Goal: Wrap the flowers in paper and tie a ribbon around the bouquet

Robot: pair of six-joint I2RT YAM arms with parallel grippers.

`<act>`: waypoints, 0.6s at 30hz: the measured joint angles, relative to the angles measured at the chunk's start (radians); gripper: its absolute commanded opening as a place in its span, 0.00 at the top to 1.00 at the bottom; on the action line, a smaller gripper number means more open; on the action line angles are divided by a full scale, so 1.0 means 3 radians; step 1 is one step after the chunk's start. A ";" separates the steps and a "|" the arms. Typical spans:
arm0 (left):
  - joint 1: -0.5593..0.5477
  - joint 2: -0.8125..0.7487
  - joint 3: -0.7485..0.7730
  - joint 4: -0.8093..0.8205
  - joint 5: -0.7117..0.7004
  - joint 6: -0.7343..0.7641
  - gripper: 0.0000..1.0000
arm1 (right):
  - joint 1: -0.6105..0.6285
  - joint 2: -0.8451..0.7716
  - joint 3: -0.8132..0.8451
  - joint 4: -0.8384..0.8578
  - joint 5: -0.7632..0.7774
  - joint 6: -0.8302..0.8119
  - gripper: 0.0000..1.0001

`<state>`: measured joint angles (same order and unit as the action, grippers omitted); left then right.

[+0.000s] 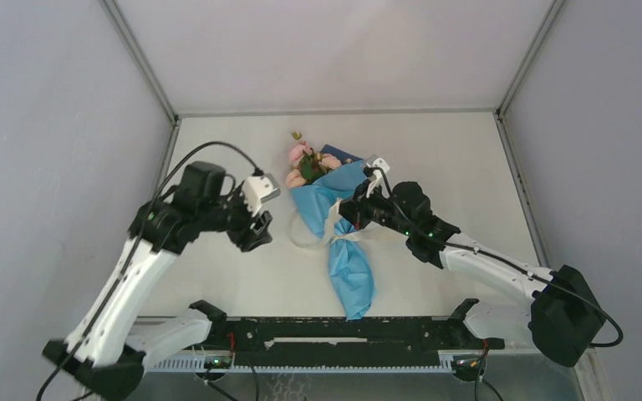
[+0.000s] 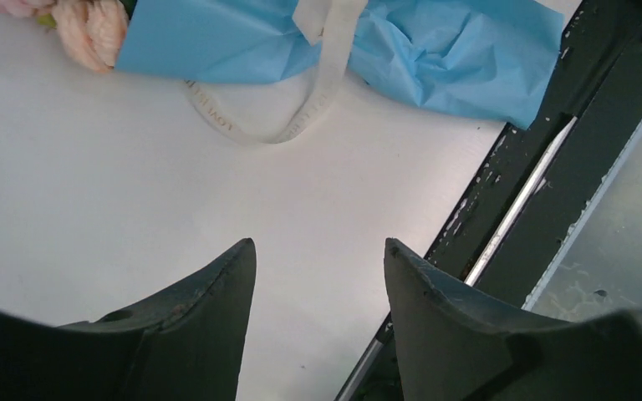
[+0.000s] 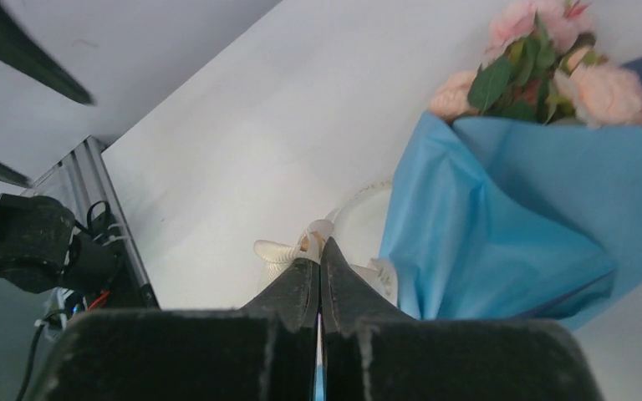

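The bouquet (image 1: pixel 343 225) lies on the white table as a slim sky-blue paper (image 3: pixel 501 217) cone, its narrow end toward me. Pink flowers (image 1: pixel 301 163) with green leaves poke from the far, wide end. A cream ribbon (image 1: pixel 333 232) crosses the cone's waist, and one loop of it (image 2: pixel 301 125) rests on the table to the left. My right gripper (image 1: pixel 344 215) sits at the waist, shut on the ribbon (image 3: pixel 282 251), which bunches around its tips (image 3: pixel 322 247). My left gripper (image 1: pixel 257 234) hovers left of the bouquet, open and empty (image 2: pixel 319 251).
A black rail (image 1: pixel 343 334) runs along the near table edge, and in the left wrist view it (image 2: pixel 535 167) lies just right of my fingers. A darker blue paper corner (image 1: pixel 340 154) shows behind the blooms. Grey walls enclose the table on three sides.
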<state>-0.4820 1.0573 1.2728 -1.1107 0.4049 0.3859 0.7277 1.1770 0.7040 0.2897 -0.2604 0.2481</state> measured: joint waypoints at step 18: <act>-0.0603 0.0449 -0.1892 0.3311 0.0336 -0.0505 0.06 | -0.0003 0.0018 -0.0070 -0.0169 -0.0120 0.0548 1.00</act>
<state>-0.6628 1.1919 0.7052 -0.1173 0.5056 0.2344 0.7269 1.1824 0.6830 0.2390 -0.2962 0.4126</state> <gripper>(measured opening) 0.938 0.007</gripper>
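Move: The ribbon strip hanging from the right fingertips lies about 16 cm to the left hand's right, 8 cm ahead and 10 cm below it. The knot at the wrap's waist is some 18 cm right, 8 cm ahead and 20 cm down, and a ribbon loop on the table about 7 cm right, 10 cm ahead and 22 cm down. The right hand grips the ribbon; the hanging strip is 2 cm ahead, 3 cm left and 5 cm below that hand. Right and down goes the left hand, about 11 cm each way, after first drawing back some 3 cm and lifting slightly, then swinging forward again towards the hanging ribbon strip. Its half-open fingers spread almost fully and end close to the ribbon, below the right gripper, with no touch visible. The right hand keeps its pinch on the ribbon, sinks and draws back a little, and turns some 10 degrees. ##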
